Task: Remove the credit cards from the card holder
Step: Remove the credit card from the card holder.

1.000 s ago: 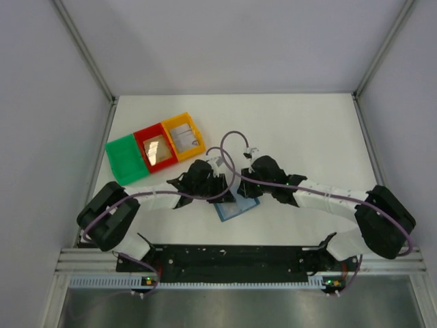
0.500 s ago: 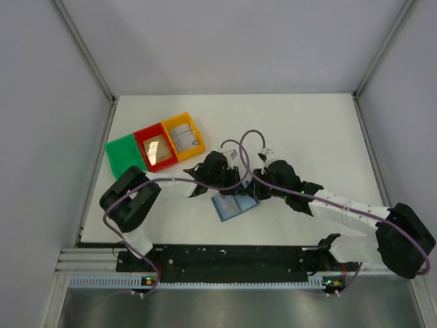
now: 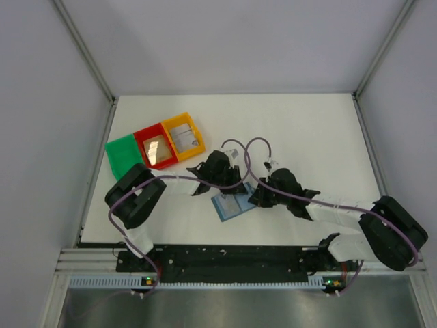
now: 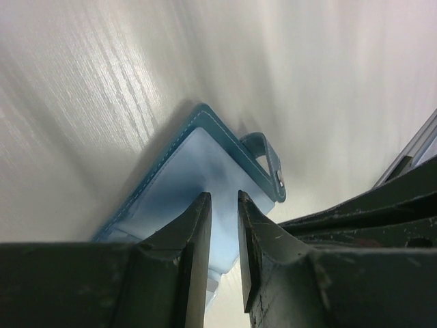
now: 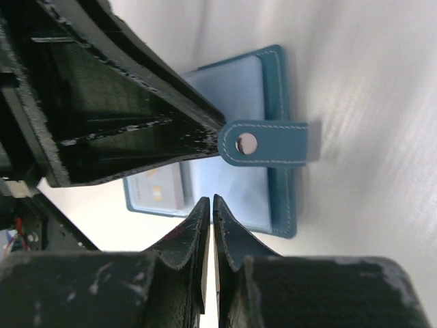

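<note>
The blue card holder (image 3: 229, 207) lies open on the white table between both grippers. In the left wrist view my left gripper (image 4: 222, 198) hovers over its pale inner pocket (image 4: 184, 164), jaws a narrow gap apart with nothing between them. My right gripper (image 5: 208, 200) is shut, its tips at the near edge of the holder's pocket (image 5: 232, 89); whether a card is pinched I cannot tell. A credit card (image 5: 158, 189) with a chip shows in the other pocket. The snap strap (image 5: 263, 143) sticks out beside the left gripper's body.
Green (image 3: 126, 158), red (image 3: 156, 148) and yellow (image 3: 184, 137) trays stand in a row at the back left; the red and yellow ones each hold a card. Both arms crowd together over the holder, with purple cables looping above them.
The right gripper's jaws have come together and its arm has shifted right and toward the front, to the holder's right edge. The left arm shifted right over the holder, its jaws narrowing a little.
</note>
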Motion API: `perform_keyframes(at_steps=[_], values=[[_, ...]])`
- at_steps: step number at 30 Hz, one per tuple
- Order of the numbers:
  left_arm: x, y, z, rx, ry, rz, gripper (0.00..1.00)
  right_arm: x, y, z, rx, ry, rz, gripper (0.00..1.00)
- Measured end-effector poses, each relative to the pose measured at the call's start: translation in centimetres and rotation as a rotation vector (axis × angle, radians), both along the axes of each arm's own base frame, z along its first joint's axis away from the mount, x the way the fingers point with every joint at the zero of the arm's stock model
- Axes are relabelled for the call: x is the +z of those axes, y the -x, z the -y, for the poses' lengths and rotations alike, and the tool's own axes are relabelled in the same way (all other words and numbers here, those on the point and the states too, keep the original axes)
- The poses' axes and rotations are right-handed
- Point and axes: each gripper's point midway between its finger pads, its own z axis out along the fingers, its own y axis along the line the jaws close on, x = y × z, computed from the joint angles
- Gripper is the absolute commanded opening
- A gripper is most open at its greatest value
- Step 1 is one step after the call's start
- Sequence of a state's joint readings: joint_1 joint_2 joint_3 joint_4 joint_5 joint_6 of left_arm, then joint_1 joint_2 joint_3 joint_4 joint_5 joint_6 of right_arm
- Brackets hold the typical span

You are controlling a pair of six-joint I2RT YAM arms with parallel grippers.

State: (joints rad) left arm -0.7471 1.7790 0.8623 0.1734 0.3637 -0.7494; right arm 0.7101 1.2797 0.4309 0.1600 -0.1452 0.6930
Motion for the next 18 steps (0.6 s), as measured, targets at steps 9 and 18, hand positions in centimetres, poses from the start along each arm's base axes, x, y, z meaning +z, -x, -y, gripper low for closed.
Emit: perform_keyframes(at_steps=[9,18], values=[[1.5,-1.0,-0.2,0.048,0.014,0.041,0.27,-0.5,-0.5,-2.4,0.028,-0.104,-0.036,0.04],[9.6,-2.2,-4.1,0.167,0.123,0.235,0.28,-0.1,-1.0,-3.2,0.040,-0.175,-0.055,0.05]])
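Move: The card in the holder's left pocket lies about 8 cm to the right hand's left, 1 cm back and a couple of centimetres below. From that hand the empty right pocket is some 3 cm left and 2 cm ahead, and the strap about 4 cm straight ahead, both some 2 cm lower. From the left hand the card is about 6 cm left, 5 cm back and slightly below. Over the card's inner edge, beside the holder's fold, come the right fingertips, kept shut: the hand travels about 3 cm left and a little forward at nearly the same height, rolling some 10 degrees, left side up; whether they touch isn't visible. The left hand clears the right pocket by the strap, rising nearly 10 cm and going 4 cm left and slightly forward, its fingers lifting towards level, gap unchanged. ##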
